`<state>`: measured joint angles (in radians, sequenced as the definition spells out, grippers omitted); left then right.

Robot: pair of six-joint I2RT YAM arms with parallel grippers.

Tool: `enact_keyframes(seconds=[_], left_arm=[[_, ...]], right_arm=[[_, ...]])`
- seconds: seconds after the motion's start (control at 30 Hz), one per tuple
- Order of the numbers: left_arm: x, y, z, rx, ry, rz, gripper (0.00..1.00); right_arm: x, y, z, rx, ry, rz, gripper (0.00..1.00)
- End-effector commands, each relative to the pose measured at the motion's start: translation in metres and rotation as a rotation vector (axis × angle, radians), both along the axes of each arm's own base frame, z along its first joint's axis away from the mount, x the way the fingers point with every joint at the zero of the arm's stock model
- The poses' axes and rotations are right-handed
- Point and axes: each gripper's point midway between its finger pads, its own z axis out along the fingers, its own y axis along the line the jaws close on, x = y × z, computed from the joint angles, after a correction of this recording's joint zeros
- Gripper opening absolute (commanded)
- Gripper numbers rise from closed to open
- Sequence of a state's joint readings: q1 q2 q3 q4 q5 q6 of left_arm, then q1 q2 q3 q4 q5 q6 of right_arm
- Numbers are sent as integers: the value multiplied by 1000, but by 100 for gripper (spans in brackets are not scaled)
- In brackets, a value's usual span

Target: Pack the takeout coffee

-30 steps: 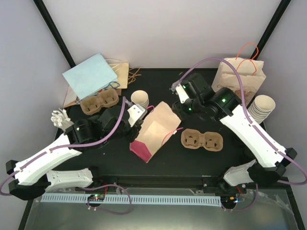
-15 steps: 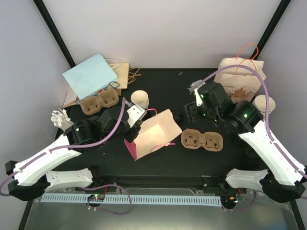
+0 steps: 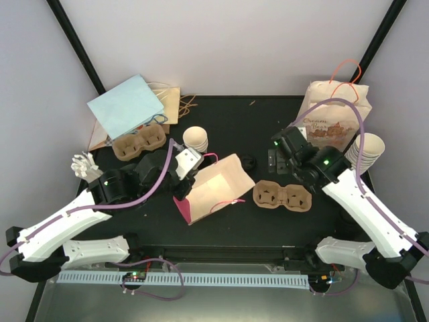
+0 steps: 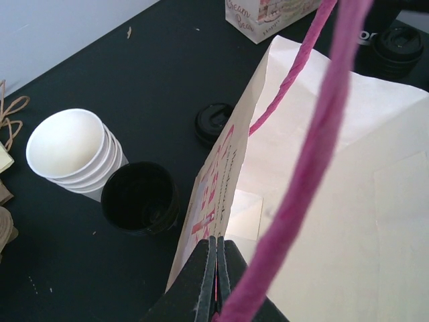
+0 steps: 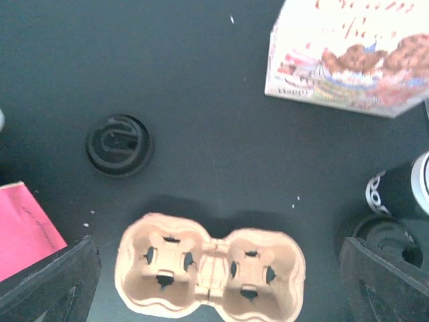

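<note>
A cream paper bag with pink handles and a pink base lies on its side mid-table, mouth facing right. My left gripper is shut on its upper edge; in the left wrist view the jaws pinch the printed rim of the bag, with a pink handle running across the front. A brown two-cup carrier lies right of the bag. My right gripper hangs open just above it and holds nothing. In the right wrist view the carrier sits between the wide-spread fingers.
A stack of white cups and a black cup stand behind the bag. A black lid lies nearby. A printed bag and more cups are at the back right. A second carrier and blue bag are at the back left.
My right gripper let go of the bag, opened wide and moved right to above the carrier. The bag swung down flatter, still held by the left gripper.
</note>
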<state>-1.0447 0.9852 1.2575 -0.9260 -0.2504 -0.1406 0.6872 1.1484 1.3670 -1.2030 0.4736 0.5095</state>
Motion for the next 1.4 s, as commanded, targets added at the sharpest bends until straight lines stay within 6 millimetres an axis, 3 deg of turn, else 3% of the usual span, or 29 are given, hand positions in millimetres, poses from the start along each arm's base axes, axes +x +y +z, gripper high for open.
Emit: enact_keyframes(seconds=[0.0,0.17,0.47,0.7,0.97,1.17,1.37], left_arm=[[0,2,7,-11,-36,-5,2],[0,1,8,-15,-40,-10,1],[0,-1,9,-21,-44,-22,2],[-2,-1,13,-28,-53,-35,2],[-2,-1,12,-21,-54,-37,2],[-2,-1,13,-23,-58,-38,1],[-2,0,15,-27,-61,-37,1]], right_arm=[[-3,-12,-30,-3,32,-114,100],[-10,-6,-73,100,60,-65,100],[-22,-10,-121,154,172,-104,97],[-26,-2,-141,270,229,-138,94],[-29,-10,-175,261,288,-216,91],[-25,-22,-184,238,282,-265,83],[-24,-23,-193,225,307,-260,68]])
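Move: The brown cup tray lies almost straight below the open right hand, some 22 cm down, about 2 cm back and 2 cm right. The single black lid is about 9 cm ahead of this hand and 10 cm left; the pink bag is roughly 21 cm left and 5 cm back. From the left hand, still holding the bag, the tray is about 29 cm right, 6 cm ahead and 26 cm down. The right hand sinks about 19 cm to just above the tray's middle, tipping steeper, fingers partly closing. ##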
